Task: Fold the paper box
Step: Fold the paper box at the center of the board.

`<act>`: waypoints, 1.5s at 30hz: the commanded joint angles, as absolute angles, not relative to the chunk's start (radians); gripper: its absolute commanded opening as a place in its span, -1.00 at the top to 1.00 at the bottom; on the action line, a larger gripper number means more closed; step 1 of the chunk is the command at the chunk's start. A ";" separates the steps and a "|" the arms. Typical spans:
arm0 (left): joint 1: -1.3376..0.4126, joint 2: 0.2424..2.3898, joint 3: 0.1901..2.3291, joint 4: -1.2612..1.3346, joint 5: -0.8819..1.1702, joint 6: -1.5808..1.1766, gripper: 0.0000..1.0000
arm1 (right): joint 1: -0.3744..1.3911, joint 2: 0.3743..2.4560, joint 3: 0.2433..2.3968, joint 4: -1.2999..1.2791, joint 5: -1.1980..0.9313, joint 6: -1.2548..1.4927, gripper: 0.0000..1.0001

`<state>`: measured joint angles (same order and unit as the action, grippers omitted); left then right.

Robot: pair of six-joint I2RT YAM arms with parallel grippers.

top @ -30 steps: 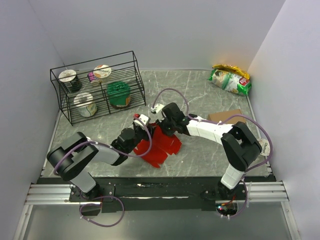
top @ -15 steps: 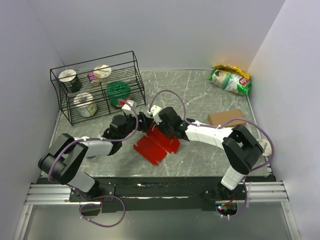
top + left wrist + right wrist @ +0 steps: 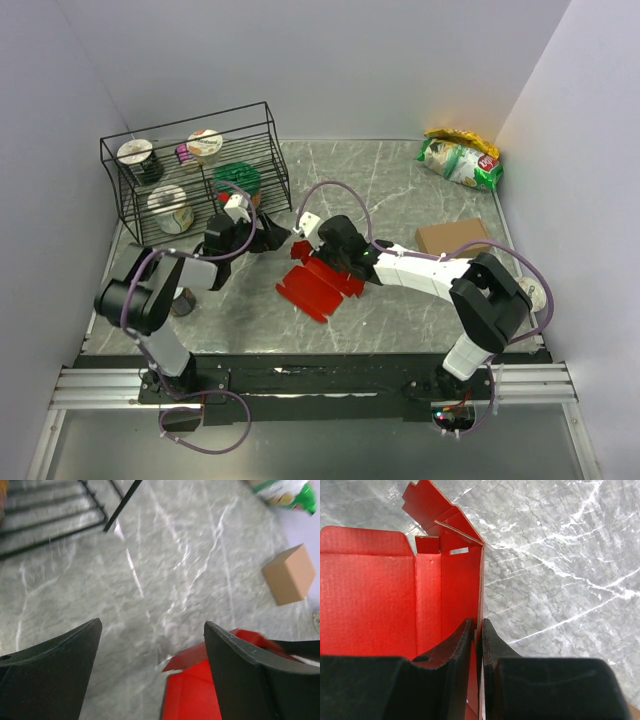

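Note:
The paper box is a bright red creased card sheet lying mostly flat in the middle of the table, with one side wall standing up. My right gripper is shut on the top edge of that upright wall, one finger inside and one outside. In the top view the right gripper is at the sheet's far edge. My left gripper is open, nothing between its fingers, just left of and behind a raised red flap. In the top view the left gripper hovers apart from the box.
A black wire rack holding several cups stands at the back left, close behind the left gripper. A plain brown cardboard box sits at the right and a green snack bag at the back right. White walls enclose the table.
My left gripper has opened, let go of the red sheet and pulled back left toward the rack. The sheet now lies flatter. The right gripper keeps its pinch on the wall.

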<state>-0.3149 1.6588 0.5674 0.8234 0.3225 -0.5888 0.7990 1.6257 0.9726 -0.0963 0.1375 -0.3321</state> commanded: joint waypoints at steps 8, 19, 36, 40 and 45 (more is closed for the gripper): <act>-0.311 1.799 0.615 0.899 0.577 -0.505 -0.63 | 0.804 1.620 0.963 -0.112 0.158 -0.385 1.00; -0.331 1.847 0.561 1.034 0.683 -0.488 -0.28 | 0.802 1.632 0.977 -0.112 0.156 -0.393 1.00; -0.367 1.928 0.563 1.220 0.741 -0.502 -0.04 | 0.802 1.634 0.974 -0.107 0.166 -0.388 1.00; -0.377 1.919 0.555 1.241 0.723 -0.480 -0.04 | 0.802 1.632 0.973 -0.109 0.164 -0.387 1.00; -0.385 1.925 0.566 1.246 0.701 -0.468 -0.04 | 0.802 1.635 0.973 -0.107 0.161 -0.385 1.00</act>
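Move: The red paper box's raised left-end flap is about 4 cm right of the open left hand, 3 cm back and 4 cm below; its flat panel is roughly 11 cm back and 6 cm right. The wire rack's near corner is some 7 cm ahead and 1 cm left. The right hand grips the box's far wall, with the flap about 6 cm left and 3 cm ahead, level with it. Left hand dips, then sweeps back and right about 8 cm, half-closing, pushing the flap inward; right keeps pinching. ##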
